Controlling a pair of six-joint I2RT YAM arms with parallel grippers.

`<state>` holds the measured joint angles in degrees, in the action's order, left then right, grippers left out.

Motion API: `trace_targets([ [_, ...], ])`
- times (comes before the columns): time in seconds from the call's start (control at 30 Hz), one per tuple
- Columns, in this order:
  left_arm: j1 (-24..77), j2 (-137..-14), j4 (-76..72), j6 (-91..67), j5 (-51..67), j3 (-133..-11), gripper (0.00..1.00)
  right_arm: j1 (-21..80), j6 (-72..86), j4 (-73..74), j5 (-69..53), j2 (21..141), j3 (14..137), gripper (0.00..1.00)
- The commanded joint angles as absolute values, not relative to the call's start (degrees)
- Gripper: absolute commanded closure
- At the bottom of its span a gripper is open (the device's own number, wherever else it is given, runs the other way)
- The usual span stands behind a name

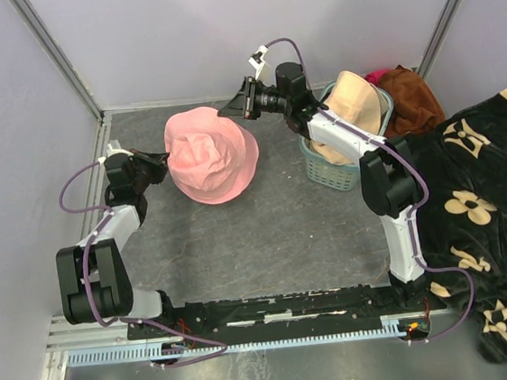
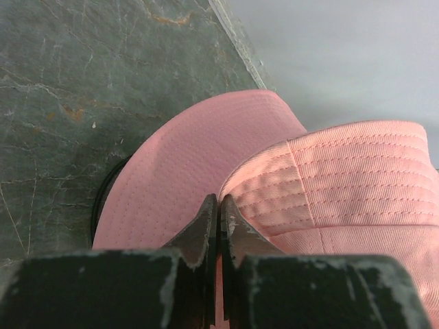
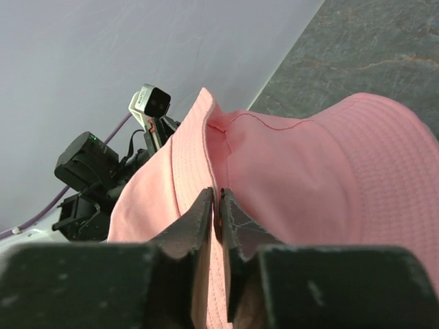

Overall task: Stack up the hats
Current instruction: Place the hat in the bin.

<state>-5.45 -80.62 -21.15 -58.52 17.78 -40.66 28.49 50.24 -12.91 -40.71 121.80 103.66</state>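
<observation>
A pink hat [image 1: 212, 153] is held up crumpled above the grey table, between both arms. My left gripper [image 1: 162, 161] is at its left edge; in the left wrist view the jaws [image 2: 219, 202] are shut with the pink hat's [image 2: 343, 178] brim pinched between them. My right gripper [image 1: 231, 109] is at the hat's far right rim; in the right wrist view it [image 3: 218, 195] is shut on the brim of the pink hat [image 3: 343, 178]. Beige hats [image 1: 357, 99] sit in and stick up out of the teal basket [image 1: 325, 175], right of the pink hat.
A rust-brown cloth [image 1: 412, 101] lies behind the basket at the back right. A black blanket with beige flowers [image 1: 485, 193] covers the right side. Walls close the back and the left. The left arm [image 3: 89, 171] shows beyond the hat in the right wrist view.
</observation>
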Motion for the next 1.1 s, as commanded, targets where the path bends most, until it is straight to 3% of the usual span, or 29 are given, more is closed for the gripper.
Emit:
trace_targets([
  [0.0,-5.45,-81.14,-22.07,-55.99,19.61,-43.33,0.97,28.99,50.22,-14.88,-41.13,122.82,105.50,0.90],
  [0.1,-5.40,-81.38,-22.10,-56.00,19.51,-43.31,0.97,29.00,50.15,-13.71,-39.56,123.43,105.90,0.99],
  [0.57,-5.43,-83.26,-24.90,-57.39,18.69,-43.15,0.97,28.24,46.67,-2.17,-22.86,126.41,109.04,0.99],
  [1.07,-5.37,-81.35,-25.22,-57.63,18.19,-41.70,0.97,28.45,45.85,-3.86,-16.54,124.12,100.11,0.99],
])
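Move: The right hand's barely open fingers straddle the upper pink hat's brim; that hat's middle lies about 4 cm back, 5 left and 6 below. The lower pink hat is about 5 cm back, 4 left and 13 below the hand; the basket is roughly 3 cm ahead, 30 right and 22 below. From the left hand, already pinching the brim, the lower hat lies some 2 cm back, 10 right and 3 below. Right fingers close on the brim, lowering it about 8 cm and forward 5; the left keeps its pinch. ##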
